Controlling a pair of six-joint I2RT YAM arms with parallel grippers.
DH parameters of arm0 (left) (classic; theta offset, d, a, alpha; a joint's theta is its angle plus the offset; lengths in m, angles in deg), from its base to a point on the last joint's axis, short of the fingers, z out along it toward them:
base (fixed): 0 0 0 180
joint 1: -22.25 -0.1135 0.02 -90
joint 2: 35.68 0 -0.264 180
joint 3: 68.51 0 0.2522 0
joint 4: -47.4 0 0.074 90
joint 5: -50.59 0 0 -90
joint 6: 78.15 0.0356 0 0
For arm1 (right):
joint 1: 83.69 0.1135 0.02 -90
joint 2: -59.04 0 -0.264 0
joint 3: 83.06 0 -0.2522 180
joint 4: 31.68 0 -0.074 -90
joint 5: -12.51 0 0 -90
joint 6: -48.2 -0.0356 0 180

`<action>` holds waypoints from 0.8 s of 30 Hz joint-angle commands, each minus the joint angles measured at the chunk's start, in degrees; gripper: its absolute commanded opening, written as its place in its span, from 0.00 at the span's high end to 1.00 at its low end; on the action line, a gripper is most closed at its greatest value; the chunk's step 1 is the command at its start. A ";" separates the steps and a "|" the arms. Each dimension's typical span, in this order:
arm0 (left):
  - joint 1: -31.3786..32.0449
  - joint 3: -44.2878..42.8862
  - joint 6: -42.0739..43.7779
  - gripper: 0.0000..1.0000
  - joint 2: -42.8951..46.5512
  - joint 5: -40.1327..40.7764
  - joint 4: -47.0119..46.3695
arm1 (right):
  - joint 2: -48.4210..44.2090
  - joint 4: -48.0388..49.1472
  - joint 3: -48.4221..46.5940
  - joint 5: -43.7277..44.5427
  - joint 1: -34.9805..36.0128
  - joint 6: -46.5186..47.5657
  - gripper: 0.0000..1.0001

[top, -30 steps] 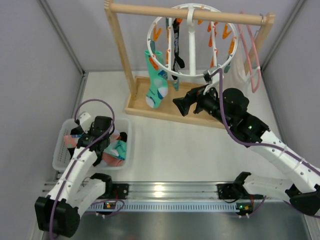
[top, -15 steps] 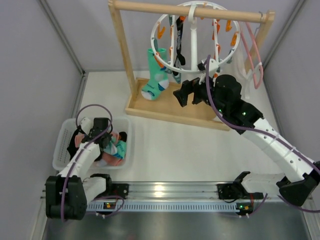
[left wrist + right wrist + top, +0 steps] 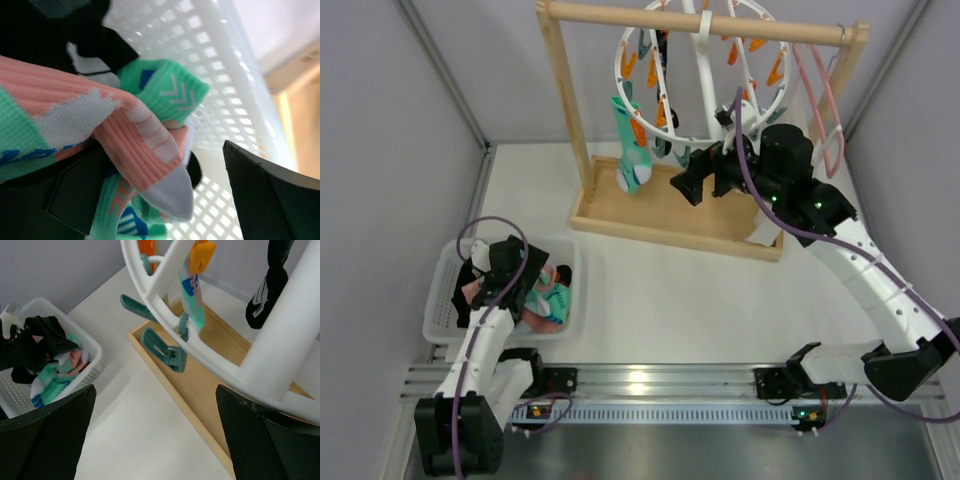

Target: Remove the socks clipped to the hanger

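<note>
The white ring hanger (image 3: 704,70) hangs from the wooden rack with orange and teal clips. A teal sock (image 3: 632,152) and a black sock (image 3: 662,48) are clipped to it. My right gripper (image 3: 703,180) stands open just below the ring's front rim; in the right wrist view the ring (image 3: 210,365), a teal clip (image 3: 165,351), the teal sock (image 3: 193,296) and the black sock (image 3: 267,280) lie above my open gripper (image 3: 155,440). My left gripper (image 3: 527,288) is open in the basket over a pink sock (image 3: 145,140), a green sock (image 3: 167,87) and a black one (image 3: 65,35).
The wooden rack (image 3: 565,95) has a flat base tray (image 3: 660,215) under the hanger. A pink wire hanger (image 3: 820,100) hangs at the rack's right end. The white mesh basket (image 3: 438,305) sits at the near left by the wall, also seen from the right wrist (image 3: 95,347).
My left gripper opened and let go of the sock in the basket. My right gripper moved toward the ring, and the hanger swung and turned.
</note>
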 commanded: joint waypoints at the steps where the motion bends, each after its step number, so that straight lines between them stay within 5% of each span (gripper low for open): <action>1: -0.14 0.10 0.46 0.02 5.65 -8.56 2.30 | -4.75 1.72 -2.34 -4.92 -0.23 0.63 0.00; 7: -0.14 -4.47 4.59 0.01 11.63 -13.58 6.25 | -8.53 -0.29 -3.65 -4.49 -0.31 0.62 0.01; 11: -0.14 -6.05 7.48 0.01 15.33 -13.58 10.80 | -10.38 -4.60 -5.75 -14.74 -0.49 2.73 0.01; 16: -0.14 -8.52 9.95 0.02 18.41 -11.65 15.04 | -13.19 -7.33 -4.80 -15.04 -0.66 4.40 0.01; 24: -0.14 -14.75 14.52 0.01 22.63 -10.85 18.12 | -19.69 -1.36 2.49 -21.43 -0.75 10.46 0.00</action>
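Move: The green sock still clipped to the hanger hangs some 11 cm ahead and 11 cm left of the right hand, about level with it. From that hand, the middle of the hanger ring is about 14 cm ahead, straight on and 10 cm higher, and the black sock about 20 cm ahead and 6 cm left, slightly higher. The green sock lies roughly 15 cm ahead, 27 cm right and 30 cm above the left hand, whose sock pile sits 5 cm below, 2 cm back and 2 cm right. Coming free of the hanger's near rim, the open right hand backs away about 12 cm and climbs 8 cm, drifting a little right while its wrist tips up and turns some 15 degrees counter-clockwise. The open left hand lifts about 11 cm off the sock pile in the bin, first edging right, then back, as it tips up and turns clockwise towards the hanger. ##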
